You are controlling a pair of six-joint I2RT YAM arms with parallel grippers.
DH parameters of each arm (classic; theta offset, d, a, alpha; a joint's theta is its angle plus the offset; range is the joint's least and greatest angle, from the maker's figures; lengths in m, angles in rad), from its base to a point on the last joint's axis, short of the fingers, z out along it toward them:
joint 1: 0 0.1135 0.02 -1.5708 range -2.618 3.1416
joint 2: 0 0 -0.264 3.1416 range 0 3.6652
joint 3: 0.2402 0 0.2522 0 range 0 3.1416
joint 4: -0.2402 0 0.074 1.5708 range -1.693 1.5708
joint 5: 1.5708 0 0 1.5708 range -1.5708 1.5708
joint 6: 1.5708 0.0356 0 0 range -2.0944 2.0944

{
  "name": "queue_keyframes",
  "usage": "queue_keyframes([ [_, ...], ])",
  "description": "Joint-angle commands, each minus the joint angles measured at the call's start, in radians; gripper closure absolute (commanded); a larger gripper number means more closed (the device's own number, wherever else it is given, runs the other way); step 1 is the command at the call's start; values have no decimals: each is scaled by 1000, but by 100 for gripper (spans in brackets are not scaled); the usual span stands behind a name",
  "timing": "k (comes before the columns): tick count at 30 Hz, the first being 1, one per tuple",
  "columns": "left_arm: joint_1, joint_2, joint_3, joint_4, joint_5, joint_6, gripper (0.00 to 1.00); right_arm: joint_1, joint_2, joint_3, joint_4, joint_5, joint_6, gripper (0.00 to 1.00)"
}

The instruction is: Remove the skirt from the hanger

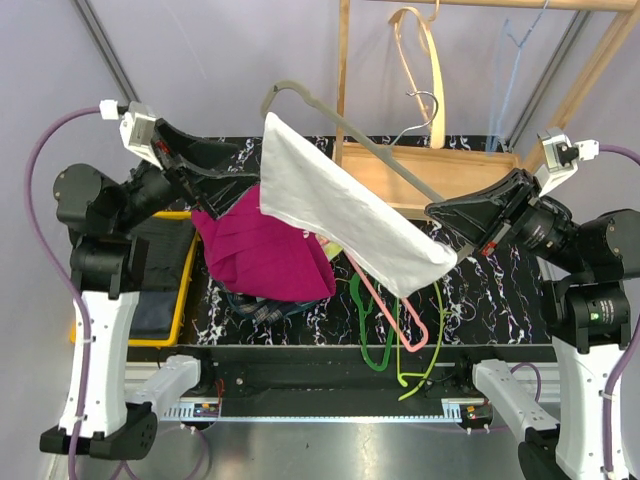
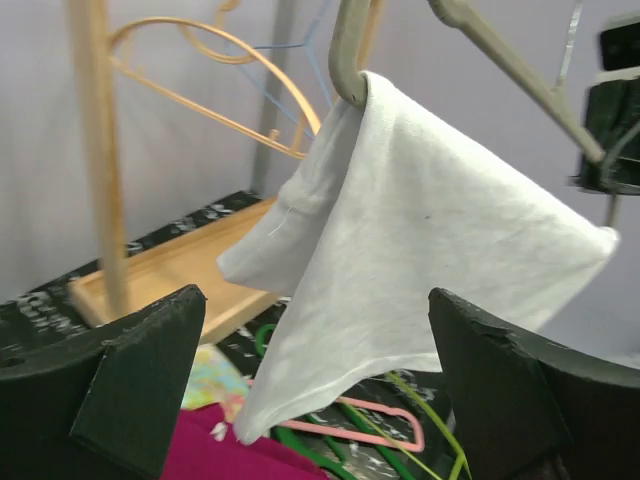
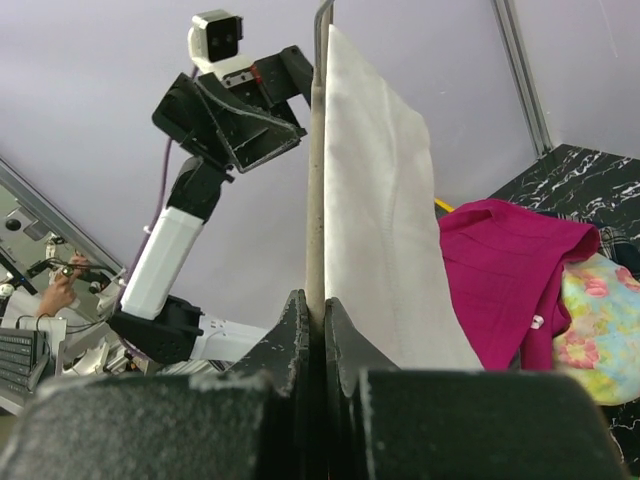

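Note:
A white garment (image 1: 330, 205) (image 2: 420, 250) (image 3: 380, 200) hangs in the air, draped over the bottom bar of a grey hanger (image 1: 360, 140) (image 2: 345, 50) (image 3: 316, 200). My right gripper (image 1: 434, 211) (image 3: 322, 305) is shut on that hanger's rod beside the cloth's lower corner. My left gripper (image 1: 232, 170) (image 2: 315, 350) stands wide open at the cloth's other edge, its fingers either side of the hanging corner without touching it. A bit of the plaid navy skirt (image 1: 262, 308) shows under a magenta garment (image 1: 265, 250) on the table. The dark green hanger (image 1: 372, 345) lies bare on the table.
A pink hanger (image 1: 405, 320) and a lime hanger (image 1: 432, 340) lie by the green one. A floral garment (image 3: 600, 320) sits beside the magenta one. A wooden rack (image 1: 430, 165) with hangers stands behind. A yellow bin (image 1: 185, 290) is at the left.

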State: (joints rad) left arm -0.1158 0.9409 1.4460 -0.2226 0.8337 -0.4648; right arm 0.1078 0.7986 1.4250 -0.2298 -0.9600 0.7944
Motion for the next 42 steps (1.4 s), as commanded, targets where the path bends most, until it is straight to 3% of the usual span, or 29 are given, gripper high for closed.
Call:
queue_keyframes([
  [1,56,68,-41,276,287,-265,1,9,-7,60,78,-8,23,100],
  [10,70,76,-127,293,309,-184,1,18,7,80,104,-10,46,100],
  [17,28,98,-211,568,404,-463,1,20,11,54,132,13,54,100],
  [23,-64,95,-184,549,466,-456,32,18,11,6,173,47,74,100],
  [28,-67,96,-179,537,478,-430,100,18,10,-28,196,67,82,100],
  [31,-65,101,-139,448,502,-341,100,18,5,-24,138,87,37,100],
  [33,-47,113,-75,308,518,-264,100,18,1,-23,68,110,-18,100],
  [35,19,128,-29,272,547,-222,100,18,-4,-37,5,136,-96,100],
  [37,92,157,40,354,573,-309,100,18,-10,-55,-80,174,-147,100],
  [38,187,168,66,421,602,-364,100,17,-13,-69,-98,184,-179,100],
  [39,236,192,129,574,607,-427,100,18,-19,-98,-118,202,-190,100],
  [40,283,209,166,647,611,-549,100,20,-28,-113,-124,207,-198,100],
  [42,376,266,317,785,625,-641,100,18,-35,-149,-149,218,-221,100],
])
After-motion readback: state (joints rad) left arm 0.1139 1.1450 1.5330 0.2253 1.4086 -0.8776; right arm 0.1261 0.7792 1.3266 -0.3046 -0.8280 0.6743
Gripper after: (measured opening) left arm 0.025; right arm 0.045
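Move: Just off the left fingertips hangs the white skirt: its near lower edge is roughly 5 cm to the right, 4 cm back and 6 cm below the hand. The grey hanger's left end is about 3 cm ahead, 4 cm to the right and 9 cm above; the magenta skirt is some 15 cm ahead, about level sideways, 40 cm below. From the right hand, that white edge is about 26 cm left, 4 cm ahead and 6 cm below. Sinking about 5 cm with open fingers, the left hand edges forward, then draws back and right to the white skirt's free edge, swinging some 30 degrees clockwise; it pinches the cloth shut, then pulls it left, up and forward. The right hand keeps its grip on the grey hanger, easing back and up a little, then going forward and down about 5 cm. ##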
